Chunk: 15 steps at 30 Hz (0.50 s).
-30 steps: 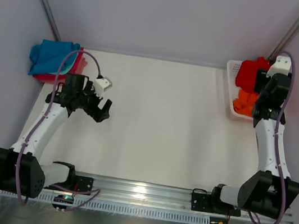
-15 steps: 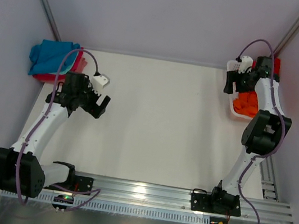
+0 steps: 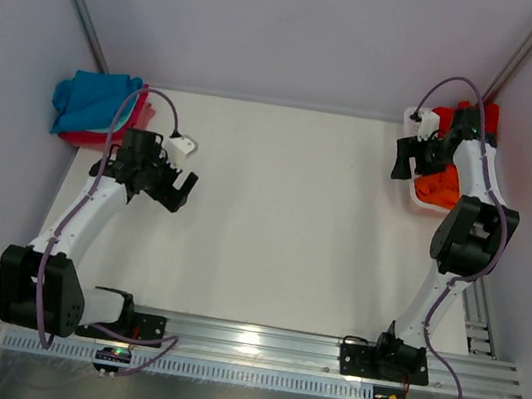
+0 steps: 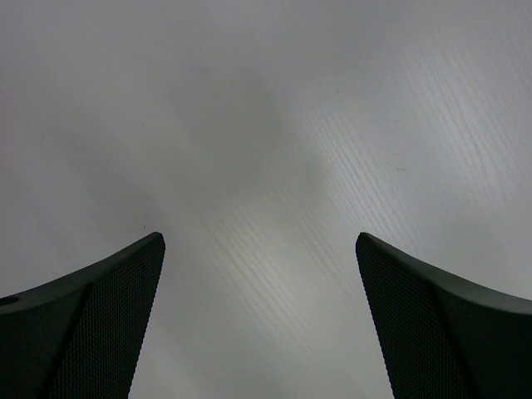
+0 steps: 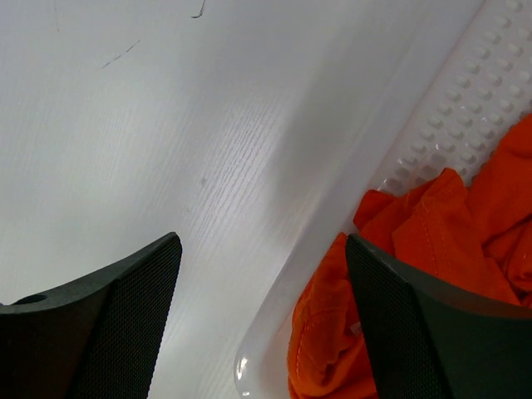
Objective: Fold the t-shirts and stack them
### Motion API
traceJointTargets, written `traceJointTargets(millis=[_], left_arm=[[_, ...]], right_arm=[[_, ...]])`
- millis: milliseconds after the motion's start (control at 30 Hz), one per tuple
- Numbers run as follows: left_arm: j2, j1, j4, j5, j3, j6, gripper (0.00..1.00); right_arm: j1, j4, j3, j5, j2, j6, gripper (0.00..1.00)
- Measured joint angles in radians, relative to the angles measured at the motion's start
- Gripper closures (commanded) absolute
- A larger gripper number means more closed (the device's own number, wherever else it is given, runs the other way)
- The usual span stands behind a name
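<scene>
A folded stack of t-shirts lies at the table's far left corner, a teal-blue one [image 3: 92, 101] on top of pink and red ones [image 3: 104, 137]. A bright orange t-shirt [image 3: 440, 185] [image 5: 432, 274] and a red one [image 3: 452, 122] sit crumpled in the white mesh basket [image 3: 417, 194] at the far right. My right gripper [image 3: 409, 161] [image 5: 262, 241] is open, straddling the basket's left rim [image 5: 332, 249], one finger over the orange cloth and nothing held. My left gripper [image 3: 178, 191] [image 4: 259, 237] hangs open over bare table, right of the stack.
The white table [image 3: 284, 213] is bounded by grey walls at the back and both sides. A metal rail [image 3: 254, 339] with both arm bases runs along the near edge.
The right arm has stretched out, and its gripper has come from above the basket to its left rim with the jaws wider. The left gripper has shifted slightly.
</scene>
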Motion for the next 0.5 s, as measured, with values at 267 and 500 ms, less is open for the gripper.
traceJointTargets(millis=[267, 500], left_arm=[[0.028, 0.000, 0.000, 0.000, 0.000, -0.003, 0.01], [0.039, 0.000, 0.000, 0.001, 0.000, -0.014, 0.01]], right_arm=[[0.000, 0.061, -0.126, 0.148, -0.197, 0.050, 0.17], [-0.001, 0.143, -0.262, 0.294, -0.350, 0.072, 0.19]])
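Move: The orange shirt, bunched in the near part of the white basket, lies about 11 cm to the right hand's right, 2 cm back and some 7 cm below. The red shirt, in the basket's far part, is roughly 12 cm ahead of that hand and 12 cm right, 6 cm below. From the left hand the orange shirt lies about 14 cm ahead and 65 cm right, some 8 cm lower. Empty and open, the right hand rises about 6.5 cm, going back and right some 4 cm each. ##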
